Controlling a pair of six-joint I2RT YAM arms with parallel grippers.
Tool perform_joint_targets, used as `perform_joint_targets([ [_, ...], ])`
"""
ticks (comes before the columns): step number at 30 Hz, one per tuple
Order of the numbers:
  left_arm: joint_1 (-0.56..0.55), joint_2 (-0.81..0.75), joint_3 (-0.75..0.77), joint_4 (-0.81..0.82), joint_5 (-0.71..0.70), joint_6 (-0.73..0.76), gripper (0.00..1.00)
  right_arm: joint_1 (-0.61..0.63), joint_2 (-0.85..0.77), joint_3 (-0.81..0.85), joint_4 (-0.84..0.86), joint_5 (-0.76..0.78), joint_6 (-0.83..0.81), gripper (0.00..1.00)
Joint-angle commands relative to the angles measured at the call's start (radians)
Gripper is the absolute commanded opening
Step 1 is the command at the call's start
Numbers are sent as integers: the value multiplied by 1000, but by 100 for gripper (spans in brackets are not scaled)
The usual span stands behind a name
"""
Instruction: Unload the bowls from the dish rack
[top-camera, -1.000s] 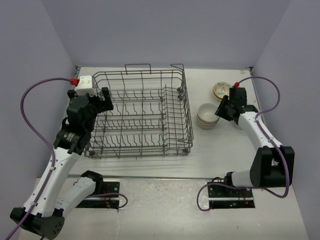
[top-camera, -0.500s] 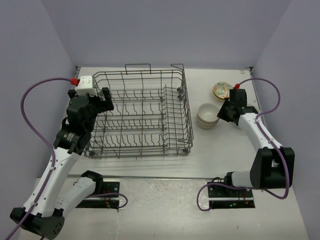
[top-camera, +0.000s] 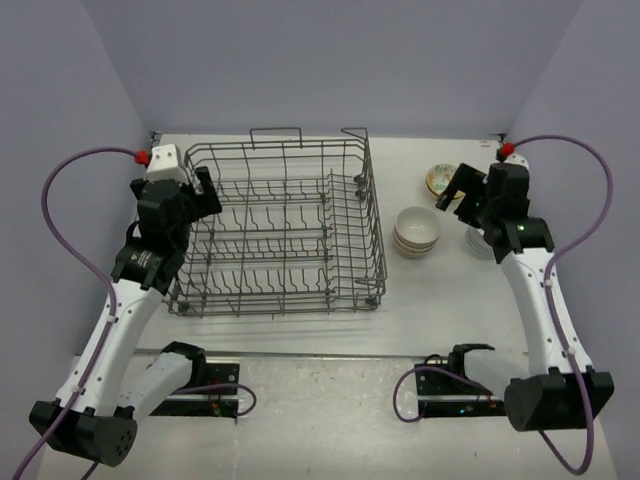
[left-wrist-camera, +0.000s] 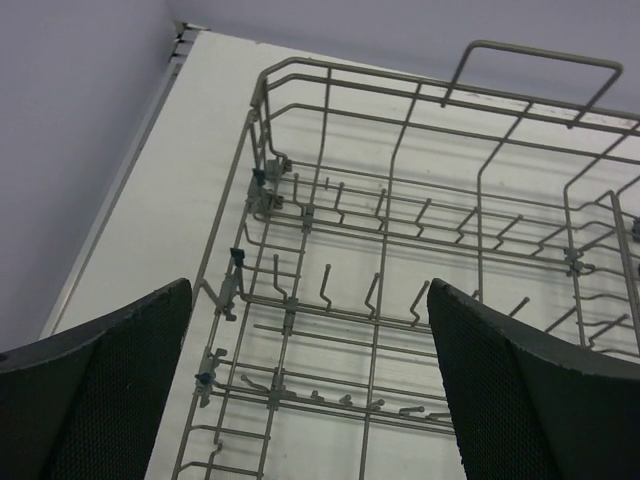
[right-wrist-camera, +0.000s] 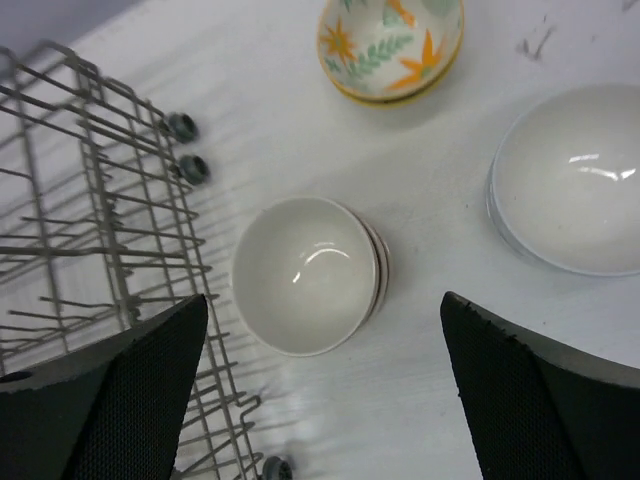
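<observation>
The dish rack (top-camera: 375, 215), a large grey wire basket, stands left of centre with no bowl showing among its tines. To its right sit the bowls: a nested beige stack (top-camera: 417, 230), a yellow painted one (top-camera: 441, 180) and white ones (top-camera: 478, 243) partly hidden by my right arm. My right gripper (top-camera: 468, 200) hangs open, raised above and just right of the beige stack (right-wrist-camera: 305, 272), holding nothing. The yellow bowl (right-wrist-camera: 390, 40) and white bowls (right-wrist-camera: 575, 180) lie beyond. My left gripper (top-camera: 207, 192) is open over the rack's left rim (left-wrist-camera: 345, 222), its jaws wide and bare.
The rack's right wall with small wheels (right-wrist-camera: 185, 150) stands close beside the beige stack. Bare white table (top-camera: 450, 300) stretches in front of the bowls. Purple walls close in the left, back and right.
My right gripper has opened, lifted and drawn back to the right, away from the beige stack. The left arm has shifted slightly toward the back left.
</observation>
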Motion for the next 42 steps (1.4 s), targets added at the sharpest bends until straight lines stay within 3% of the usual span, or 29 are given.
perform_joint_targets([
  [1,15,-29,37,-35,-126,-56,100,3,-132,126,-94,55,-73,99],
  [5,15,-116,-12,-80,-208,-80,100,7,-281,194,-137,69,-117,99],
  [10,13,-324,-98,-113,-293,-64,100,36,-442,146,-114,17,-150,99],
  [17,-5,-587,-240,-25,-223,19,100,150,-525,168,-185,120,-199,99],
  [26,-48,-602,-294,-17,-261,42,100,161,-697,-96,4,52,-206,99],
  [31,-53,-595,-311,-8,-272,35,100,162,-681,-94,-2,131,-197,99],
  [42,-53,-596,-328,20,-277,41,100,162,-631,-88,-10,112,-188,99],
])
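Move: The white bowl stack just left by the empty right hand stands about 6 cm to its left, 2 cm ahead and some 15 cm below. Also well below that hand, the patterned bowls are about 14 cm ahead and 1 cm right, and the clear bowls 3 cm ahead and 11 cm right. From the left hand, the white stack is roughly 48 cm right, 2 cm ahead and 22 cm below. Open right hand rises about 18 cm and back from the white bowls, then sinks partway; left retreats back-left. ##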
